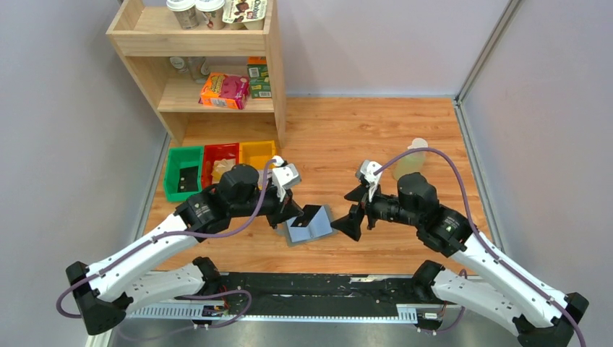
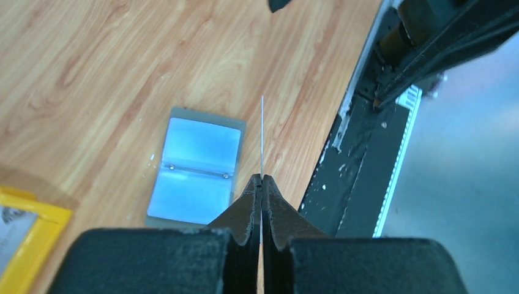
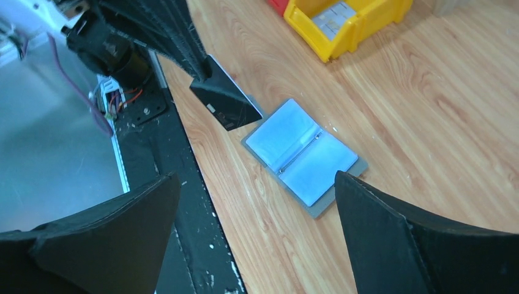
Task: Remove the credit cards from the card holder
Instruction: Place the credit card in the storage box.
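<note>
The card holder (image 1: 307, 233) lies open and flat on the wooden table, its pale bluish slots facing up; it also shows in the left wrist view (image 2: 193, 168) and the right wrist view (image 3: 303, 150). My left gripper (image 1: 295, 215) (image 2: 262, 179) is shut on one thin credit card (image 2: 262, 135), seen edge-on as a pale line. The card looks dark in the right wrist view (image 3: 225, 101) and is held above the holder. My right gripper (image 1: 352, 211) (image 3: 257, 177) is wide open and empty, just right of the holder. No other cards show in the slots.
Green (image 1: 182, 172), red (image 1: 220, 160) and yellow (image 1: 257, 153) bins stand at the back left, in front of a wooden shelf (image 1: 209, 65) with boxes and cups. A pale object (image 1: 412, 160) sits behind the right arm. A black rail (image 1: 311, 289) runs along the near edge.
</note>
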Tool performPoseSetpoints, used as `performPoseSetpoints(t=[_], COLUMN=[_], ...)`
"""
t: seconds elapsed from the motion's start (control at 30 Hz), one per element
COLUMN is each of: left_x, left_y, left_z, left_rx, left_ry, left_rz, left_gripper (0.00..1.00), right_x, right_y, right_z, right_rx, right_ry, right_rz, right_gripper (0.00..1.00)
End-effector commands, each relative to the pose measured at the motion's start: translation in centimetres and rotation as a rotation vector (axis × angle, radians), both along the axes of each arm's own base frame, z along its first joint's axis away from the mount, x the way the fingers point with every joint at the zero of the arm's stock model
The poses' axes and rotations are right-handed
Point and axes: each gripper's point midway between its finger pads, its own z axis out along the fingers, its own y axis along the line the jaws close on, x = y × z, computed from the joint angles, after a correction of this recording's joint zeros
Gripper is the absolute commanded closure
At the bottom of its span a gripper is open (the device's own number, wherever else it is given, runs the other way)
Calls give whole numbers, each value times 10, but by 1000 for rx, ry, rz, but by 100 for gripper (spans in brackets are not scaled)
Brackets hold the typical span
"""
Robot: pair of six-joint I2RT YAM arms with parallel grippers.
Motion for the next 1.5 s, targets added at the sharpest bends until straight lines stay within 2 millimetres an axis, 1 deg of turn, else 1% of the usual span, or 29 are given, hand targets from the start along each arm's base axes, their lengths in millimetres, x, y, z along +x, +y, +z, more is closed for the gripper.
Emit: performPoseSetpoints(t=[0.0, 0.07, 0.1, 0.13, 0.17, 0.27, 0.4, 0.57, 0.67, 0.7, 0.8, 0.83, 0.9, 0.97, 1.0, 1.03, 1.07, 1.1, 1.13, 1.17, 1.2, 1.23, 1.27, 1.3, 1.33, 1.37, 1.4, 1.43, 1.47], left_x=[-17, -17, -15, -17, -16, -18, -16, -19, -21, -21, -22, -21, -19, -13, -8, -5, 1, 4, 11, 12, 21, 21, 29, 28, 36, 35, 39, 38, 42], left_y=[2, 1, -1, -1, -4, -11, -14, -19, -20, -21, -20, -19, -18, -17, -13, -11, -8, -5, -5, 2, 4, 10, 12, 18, 19, 24, 25, 27, 29], left_z=[8, 7, 3, 8, 6, 13, 14, 25, 27, 29, 30, 31, 33, 36, 36, 46, 42, 54, 56, 64, 60, 69, 65, 72, 66, 76, 68, 70, 72], left_rx=[111, 154, 176, 178, 187, 173, 184, 141, 129, 123, 123, 121, 112, 93, 92, 55, 60, 14, -16, -50, -74, -114, -144, -190, -235, -298, -341, -399, -457], left_ry=[-116, -119, -110, -116, -111, -120, -125, -145, -143, -144, -146, -148, -158, -183, -193, -228, -216, -257, -258, -280, -269, -287, -276, -288, -262, -265, -230, -199, -197], left_rz=[-247, -290, -304, -332, -347, -399, -419, -443, -454, -459, -451, -445, -420, -364, -305, -270, -208, -166, -101, -57, 19, 55, 122, 157, 231, 261, 311, 339, 380], left_gripper=[100, 100, 100, 100, 100, 100, 100, 100, 100, 100, 100, 100, 97, 87, 75, 63, 57, 49, 45, 38, 26, 23, 23, 23, 23, 22, 23, 23, 23], right_x=[-11, -13, -14, -15, -17, -20, -19, -18, -16, -15, -11, -11, -10, -10, -8, -7, -5, -3, 1, 4, 10, 15, 20, 23, 27, 30, 31, 33, 34], right_y=[7, 14, 17, 22, 26, 39, 51, 59, 63, 64, 64, 63, 61, 59, 59, 58, 57, 56, 55, 54, 52, 48, 45, 42, 38, 34, 30, 23, 18], right_z=[24, 28, 30, 33, 36, 35, 28, 22, 18, 17, 18, 18, 16, 16, 16, 14, 16, 17, 19, 22, 21, 25, 23, 31, 36, 38, 47, 57, 59], right_rx=[-11, -10, -9, -2, 4, 6, 0, 16, 23, 22, 21, 20, 20, 30, 39, 47, 62, 87, 114, 142, 165, 198, 224, 277, 324, 369, 435, 506, 552], right_ry=[-163, -179, -184, -189, -190, -162, -117, -89, -90, -84, -83, -80, -71, -59, -56, -42, -49, -17, -5, 1, 20, 29, 52, 55, 58, 78, 100, 90, 108], right_rz=[173, 232, 258, 289, 321, 402, 455, 474, 463, 457, 428, 421, 402, 378, 357, 332, 308, 261, 222, 182, 121, 61, 2, -38, -83, -128, -169, -206, -236], right_gripper=[0, 2, 3, 5, 7, 15, 21, 32, 45, 53, 92, 100, 100, 100, 100, 100, 100, 100, 100, 100, 100, 100, 100, 100, 100, 100, 100, 100, 100])
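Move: The black card hangs in the left hand's closed fingers, its middle about 3 cm to that hand's right and 1 cm below. From the open right hand the card is roughly 9 cm to the left, straight across, 1 cm lower. The open card holder lies on the table some 4 cm ahead of the right hand, 8 cm to its left and 21 cm below; the yellow bin stands about 17 cm beyond it and 15 cm farther left. Leftward about 6 cm goes the right hand to the card's free end, turning some 25 degrees counter-clockwise, and its fingers shut on it, while the left hand eases right and back, turning clockwise to present it. The left fingers then open and back off forward, left and up; the right keeps its pinch, drawing forward and right while swinging back clockwise. ##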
